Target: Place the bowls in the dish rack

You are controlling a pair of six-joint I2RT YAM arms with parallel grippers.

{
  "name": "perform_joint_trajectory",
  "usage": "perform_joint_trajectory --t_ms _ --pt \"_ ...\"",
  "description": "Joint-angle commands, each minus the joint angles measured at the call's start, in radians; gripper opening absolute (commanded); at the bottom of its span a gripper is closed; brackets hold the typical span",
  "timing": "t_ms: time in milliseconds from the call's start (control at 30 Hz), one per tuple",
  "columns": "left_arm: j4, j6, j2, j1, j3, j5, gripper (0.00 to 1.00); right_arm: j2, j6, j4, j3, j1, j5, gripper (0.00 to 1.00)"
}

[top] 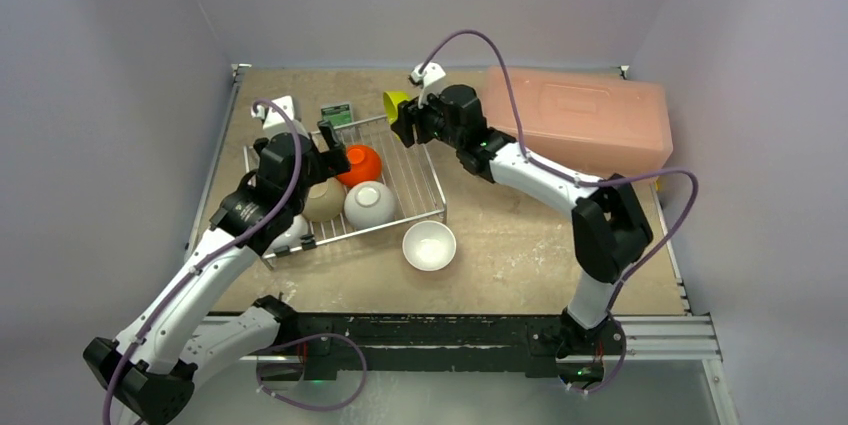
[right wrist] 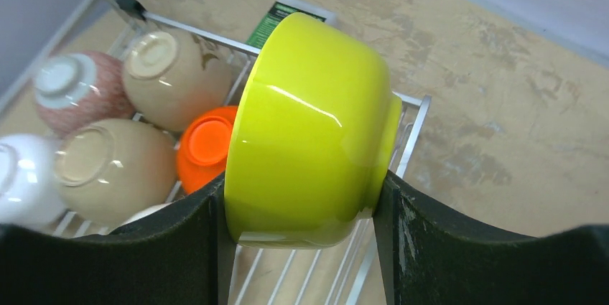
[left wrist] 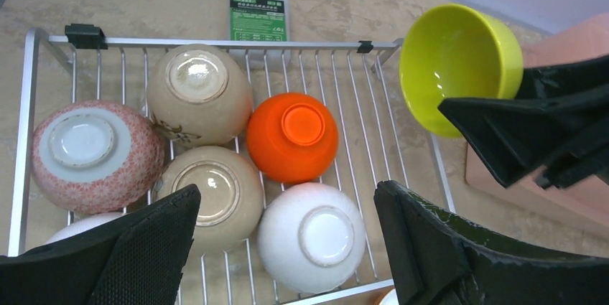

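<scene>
The silver wire dish rack (top: 420,180) lies left of centre. Upside down in it are an orange bowl (left wrist: 293,136), two white ones (left wrist: 310,237), two beige ones (left wrist: 197,93) (left wrist: 212,194) and a pink-patterned one (left wrist: 97,154). My left gripper (left wrist: 287,201) hangs open above them, its jaws wide apart with nothing between them. My right gripper (right wrist: 301,183) is shut on the lime-green bowl (right wrist: 309,125), held on its side over the rack's far right corner (top: 397,105). Another white bowl (top: 429,245) sits upright on the table just in front of the rack.
A pink translucent box (top: 580,120) stands at the back right, close behind the right arm. A green card (left wrist: 258,14) lies on the table beyond the rack's far rail. Grey walls close in the table on three sides.
</scene>
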Motion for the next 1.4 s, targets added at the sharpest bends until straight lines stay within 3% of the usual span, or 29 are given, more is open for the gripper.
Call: perform_joint_trajectory --t_ms 0,267,667,1133,1367 --pt "0.052 0.012 -0.074 0.001 -0.06 -0.042 0.91 0.077 -0.264 0.027 0.107 0.005 -0.035 0.19" --pt "0.11 0.024 -0.087 0.001 -0.101 -0.053 0.9 0.226 -0.457 -0.054 0.269 0.019 -0.003 0.19" --pt "0.119 0.045 -0.069 0.001 -0.11 -0.064 0.9 0.357 -0.702 -0.087 0.352 0.118 0.381 0.19" --pt "0.115 0.042 -0.067 0.002 -0.11 -0.084 0.9 0.384 -1.015 -0.018 0.282 0.134 0.441 0.23" --pt "0.105 0.036 -0.137 0.002 -0.102 -0.176 0.91 0.404 -1.04 -0.049 0.308 0.142 0.42 0.25"
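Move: Below and slightly ahead of the right hand, which holds the yellow bowl, the empty slot in the dish rack is about 4 cm farther out, 1 cm to the left and 14 cm down. Some 9 cm left and 2 cm back is the orange bowl; the white bowl is 6 cm left and 11 cm back, both about 14 cm lower. The rack's far right corner is 10 cm ahead, 12 cm down. From the left hand, the slot is roughly 14 cm ahead, 12 cm right, 16 cm down. Lowering the yellow bowl about 8 cm towards the rack's free slot beside the orange bowl, the right hand also goes some 6 cm forward, with a slight swing left. All the while it rolls its left side down by some 60 degrees, turning the bowl's mouth from sideways towards the rack. The fingers keep their hold; the descent stops before the end while the roll goes on. ##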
